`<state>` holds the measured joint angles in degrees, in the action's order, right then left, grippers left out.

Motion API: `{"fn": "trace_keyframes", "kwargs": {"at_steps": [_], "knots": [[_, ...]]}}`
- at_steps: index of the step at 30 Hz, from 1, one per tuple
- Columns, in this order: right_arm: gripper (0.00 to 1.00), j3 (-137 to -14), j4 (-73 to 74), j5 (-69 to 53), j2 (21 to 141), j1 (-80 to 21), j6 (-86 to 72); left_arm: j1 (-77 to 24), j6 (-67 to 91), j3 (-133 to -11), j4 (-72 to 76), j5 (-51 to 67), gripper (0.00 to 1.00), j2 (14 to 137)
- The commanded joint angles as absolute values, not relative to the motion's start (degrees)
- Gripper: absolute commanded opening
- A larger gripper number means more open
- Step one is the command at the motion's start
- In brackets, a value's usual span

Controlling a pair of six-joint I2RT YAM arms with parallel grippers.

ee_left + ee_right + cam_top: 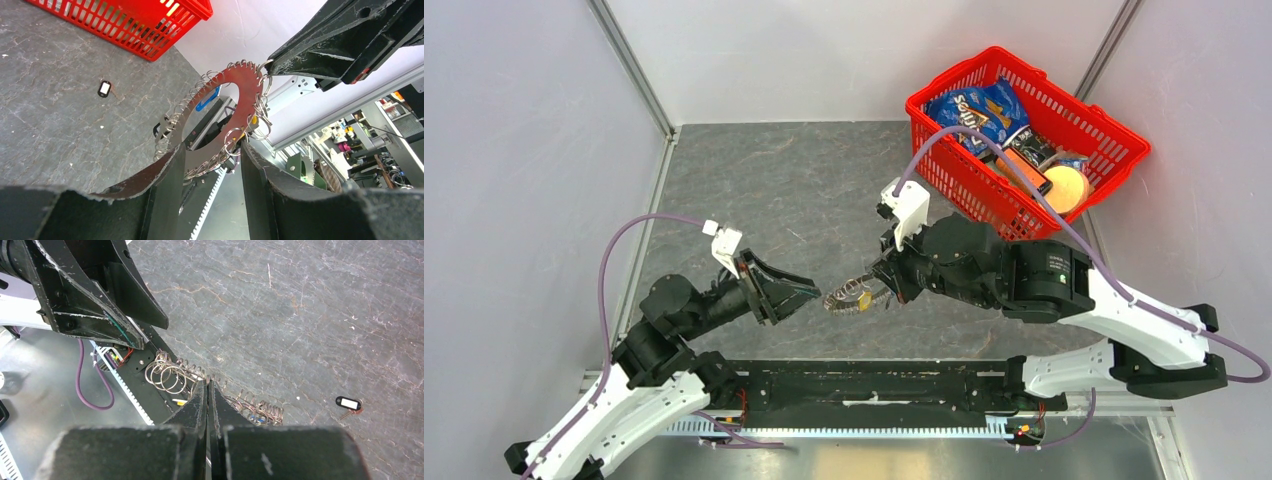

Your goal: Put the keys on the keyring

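Observation:
The keyring (250, 87) is a flat disc with a big hole and many wire loops round its rim; it hangs tilted above the table between the two arms (849, 297). My right gripper (207, 383) is shut on its rim, seen at the upper right in the left wrist view (266, 69). My left gripper (212, 162) is open, with the ring's lower edge just beyond its fingertips, close to the left finger (165, 190). A blue tag (207, 98) and a yellow one (253, 120) hang on the ring. A black key tag (348, 403) lies alone on the table (104, 88).
A red basket (1024, 130) with snack packs stands at the back right, its wall also in the left wrist view (125, 25). The black base rail (874, 385) runs along the near edge under the ring. White walls close in both sides.

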<state>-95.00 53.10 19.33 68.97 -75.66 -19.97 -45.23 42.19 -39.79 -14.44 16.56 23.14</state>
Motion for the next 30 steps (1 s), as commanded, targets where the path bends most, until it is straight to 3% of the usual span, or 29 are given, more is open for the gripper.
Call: {"fn": "trace_keyframes", "kwargs": {"at_steps": [1, 14, 30], "knots": [[0.0, -98.77, 51.41, 19.48, 69.04, -76.02, -20.6, -45.09, 43.94, -41.84, -13.45, 16.15, 0.52, 22.41], [0.0, -102.2, 51.46, 23.02, 68.96, -76.0, -23.8, -45.15, 45.37, -39.5, -12.23, 15.91, 0.52, 19.61], [0.0, -113.57, 53.44, 23.15, 70.66, -76.01, -24.62, -45.11, 56.55, -28.08, 6.11, 12.77, 0.52, 10.96]]}}
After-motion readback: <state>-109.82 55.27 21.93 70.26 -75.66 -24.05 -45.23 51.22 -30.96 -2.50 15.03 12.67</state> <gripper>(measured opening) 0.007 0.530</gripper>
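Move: The keyring already hangs in the right hand's shut fingers, its middle some 5 cm to that hand's left, level fore and aft and about 6 cm below. The yellow key tag on it sits about 4 cm left, 1 cm back and 7 cm below the hand; the black key tag lies on the table, roughly 17 cm ahead, 11 cm right and 28 cm down. From the empty left hand the keyring's middle is about 10 cm right, 1 cm ahead and 1 cm lower. The keyring, still pinched at its rim in the right fingers, is carried almost straight up by some 9 cm, slowly at first and then faster, away from the table and the left gripper, while the right wrist tips its fingertips upward. The empty left hand, fingers staying half open, eases up, left and back a couple of centimetres and likewise tips its fingertips up, about 15 degrees. ##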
